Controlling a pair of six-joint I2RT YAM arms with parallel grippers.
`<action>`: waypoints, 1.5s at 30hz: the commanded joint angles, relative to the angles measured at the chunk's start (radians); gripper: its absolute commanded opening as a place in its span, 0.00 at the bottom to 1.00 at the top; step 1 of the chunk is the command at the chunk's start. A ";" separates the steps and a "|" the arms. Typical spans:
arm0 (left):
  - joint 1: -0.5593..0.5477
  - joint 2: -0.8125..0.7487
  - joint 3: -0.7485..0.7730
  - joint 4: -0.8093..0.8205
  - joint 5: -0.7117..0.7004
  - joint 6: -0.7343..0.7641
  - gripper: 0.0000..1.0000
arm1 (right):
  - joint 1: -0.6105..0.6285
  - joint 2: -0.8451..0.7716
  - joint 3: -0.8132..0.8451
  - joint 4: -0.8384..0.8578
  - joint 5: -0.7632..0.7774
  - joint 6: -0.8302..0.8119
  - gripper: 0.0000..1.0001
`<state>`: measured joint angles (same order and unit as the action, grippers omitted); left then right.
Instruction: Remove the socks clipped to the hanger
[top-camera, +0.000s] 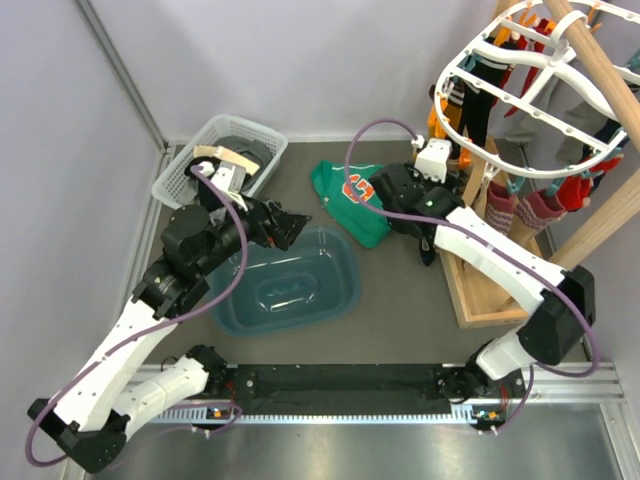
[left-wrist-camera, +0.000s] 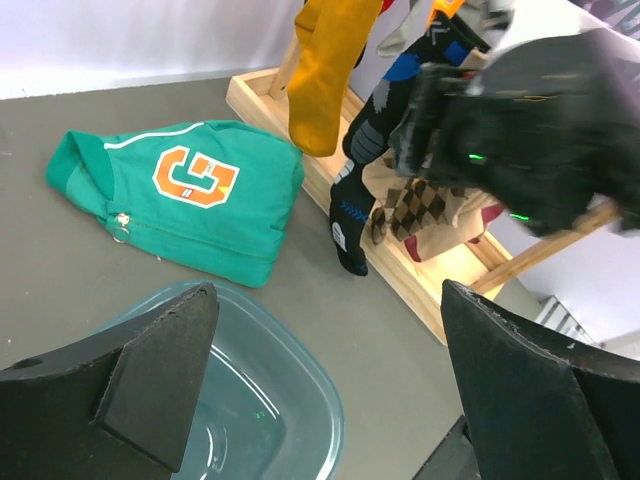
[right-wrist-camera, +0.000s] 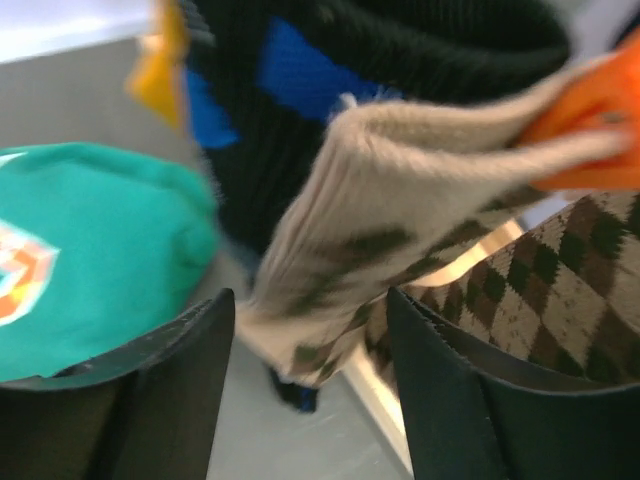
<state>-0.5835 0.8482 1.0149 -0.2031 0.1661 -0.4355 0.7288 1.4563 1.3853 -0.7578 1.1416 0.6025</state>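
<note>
The white hanger (top-camera: 444, 85) hangs at the back right with socks (top-camera: 540, 210) clipped round it. In the right wrist view a tan-brown argyle sock (right-wrist-camera: 400, 200) dangles just ahead of my right gripper (right-wrist-camera: 310, 310), its lower end between the open fingertips and not pinched. A black sock with blue patches (right-wrist-camera: 300, 90) hangs behind it. From the left wrist I see the same argyle sock (left-wrist-camera: 420, 210), a mustard sock (left-wrist-camera: 325, 70) and the black sock (left-wrist-camera: 355, 215). My left gripper (left-wrist-camera: 328, 320) is wide open and holds nothing, hovering over the teal tub (left-wrist-camera: 250, 400).
A green pouch with an orange G (top-camera: 350, 195) lies on the floor left of the wooden stand's base (top-camera: 480, 290). The stand's slanted pole (top-camera: 600, 70) carries the hanger. A white mesh basket (top-camera: 215, 150) with dark clothes sits at the back left. The teal tub (top-camera: 290, 280) is in the middle.
</note>
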 joint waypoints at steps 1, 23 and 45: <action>-0.003 -0.050 0.010 -0.056 -0.014 0.000 0.97 | -0.077 0.051 0.086 -0.090 0.126 0.163 0.56; -0.044 0.352 0.326 0.097 0.040 0.026 0.95 | -0.104 -0.548 -0.181 0.167 -0.695 -0.414 0.00; -0.341 0.876 0.846 0.297 0.004 -0.011 0.92 | -0.104 -0.769 -0.315 0.261 -0.775 -0.426 0.00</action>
<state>-0.8711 1.6779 1.7351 0.0124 0.2127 -0.4618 0.6296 0.7227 1.0729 -0.5606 0.3641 0.1757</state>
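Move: The argyle sock hangs just off the right gripper's open fingers, its middle some 3 cm ahead, 4 cm to the right and 2 cm lower. The orange clip holding it is about 3 cm ahead, 5 cm right and 11 cm above. The dark blue sock hangs 7 cm ahead of that gripper and 1 cm left, 2 cm lower, and the green pouch lies 3 cm ahead, 14 cm left, 25 cm down. From the left gripper, the clip is roughly 11 cm ahead, 32 cm right and 3 cm up. Ease the right gripper some 3 cm right and slightly forward and down into the argyle sock and shut the fingers on it, then draw it back about 11 cm, rising, while turning the wrist some 40 degrees counter-clockwise and keeping the pinch. After a small drift back and left, bring the left gripper, still open, right and a little forward and up towards the orange clip. ##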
